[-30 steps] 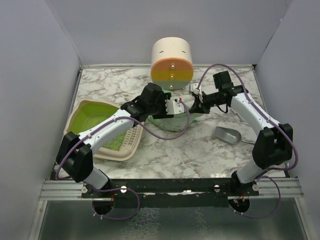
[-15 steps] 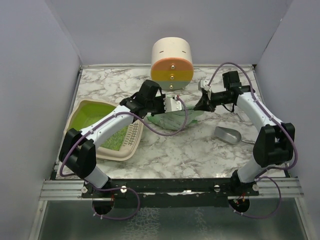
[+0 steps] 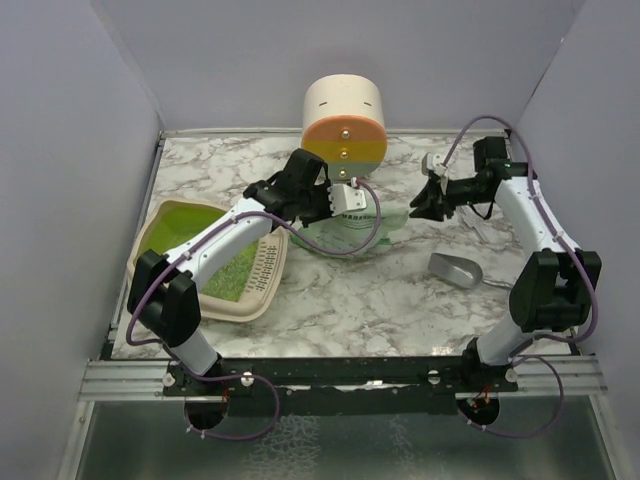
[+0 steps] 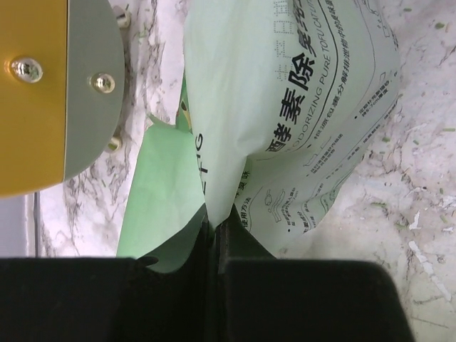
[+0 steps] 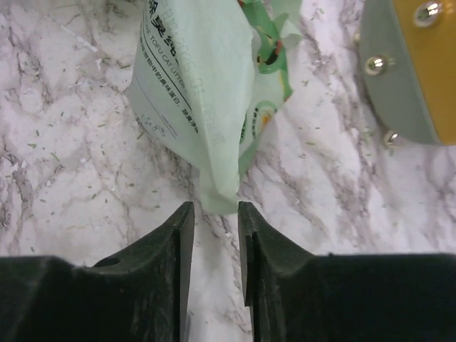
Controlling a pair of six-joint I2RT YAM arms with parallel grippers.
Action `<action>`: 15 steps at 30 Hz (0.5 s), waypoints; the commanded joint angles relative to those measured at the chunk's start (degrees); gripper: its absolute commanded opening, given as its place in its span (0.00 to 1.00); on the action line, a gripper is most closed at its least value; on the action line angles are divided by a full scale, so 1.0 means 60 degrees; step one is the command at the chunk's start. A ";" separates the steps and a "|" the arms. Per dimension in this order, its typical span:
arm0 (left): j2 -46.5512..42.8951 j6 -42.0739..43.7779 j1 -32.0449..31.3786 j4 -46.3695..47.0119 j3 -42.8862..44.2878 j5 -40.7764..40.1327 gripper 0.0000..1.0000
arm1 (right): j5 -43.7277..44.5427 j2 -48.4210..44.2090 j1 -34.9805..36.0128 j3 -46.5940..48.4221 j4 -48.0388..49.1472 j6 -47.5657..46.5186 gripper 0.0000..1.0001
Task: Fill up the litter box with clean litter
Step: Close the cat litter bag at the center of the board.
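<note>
The litter box, a cream tray with a lime-green inside and a slotted panel, sits at the left of the table under my left forearm. The mint-green printed bag lies mid-table in front of the cylinder. The clean litter itself is hidden inside it. My left gripper is shut on a fold of the bag, its tips pinching the thin plastic. My right gripper stands open to the right of the bag. The bag's loose corner reaches the mouth of its tips, unpinched.
A cream cylinder with an orange, yellow and teal face stands at the back centre, just behind the bag. A small grey metal scoop lies on the marble at the right. Grey walls enclose the table on three sides.
My left gripper closed on the bag and stayed almost in place. My right gripper let go of the bag, opened and pulled away to the right.
</note>
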 commanded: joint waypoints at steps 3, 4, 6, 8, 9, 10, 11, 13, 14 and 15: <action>-0.0151 -0.0050 -0.0264 0.0096 0.0958 -0.1375 0.00 | -0.0861 -0.0316 0.0326 0.1358 -0.1785 -0.0789 0.38; -0.0144 -0.0099 -0.0306 0.0062 0.0958 -0.1347 0.00 | -0.0829 -0.0295 0.0594 0.1389 -0.1644 -0.0660 0.39; -0.0176 -0.0207 -0.0401 0.0050 0.0944 -0.1315 0.00 | -0.0759 -0.0246 0.1106 0.1449 -0.1397 -0.0387 0.42; -0.0233 -0.0260 -0.0484 0.0070 0.0951 -0.1175 0.00 | -0.0758 -0.0186 0.1589 0.1436 -0.0925 -0.0035 0.48; -0.0252 -0.0247 -0.0521 0.0064 0.0969 -0.1166 0.00 | -0.0727 -0.0153 0.1823 0.1370 -0.0571 0.0194 0.50; -0.0260 -0.0229 -0.0551 0.0099 0.1004 -0.1185 0.00 | -0.0639 -0.0117 0.2046 0.1316 -0.0162 0.0503 0.51; -0.0273 -0.0238 -0.0569 0.0106 0.1046 -0.1193 0.00 | -0.0530 -0.0084 0.2237 0.1265 0.0193 0.0741 0.53; -0.0296 -0.0268 -0.0600 0.0144 0.1110 -0.1186 0.00 | -0.0485 0.0033 0.2557 0.1207 0.0906 0.1266 0.57; -0.0309 -0.0255 -0.0632 0.0150 0.1118 -0.1169 0.00 | -0.0446 0.0131 0.2687 0.1235 0.1152 0.1440 0.58; -0.0311 -0.0245 -0.0662 0.0164 0.1119 -0.1178 0.00 | -0.0380 0.0253 0.2822 0.1323 0.1360 0.1612 0.58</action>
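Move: The litter bag's gathered top runs level leftward from my half-open right fingers. Its middle lies some 10 cm to the left and 2 cm lower. The striped cabinet is about 17 cm ahead and 16 cm left of that hand, the scoop some 12 cm back, 10 cm right and well below. My left hand already pinches the far end of the top, whose middle is about 9 cm to its right and 3 cm lower. I lift my right hand about 5 cm clear of the bag's loose end, then sweep it left some 9 cm and a little back, over the gathered top towards my left gripper. Its fingers spread wider and the wrist turns about 15 degrees counter-clockwise. My left hand keeps its pinch, easing back about a centimetre. ##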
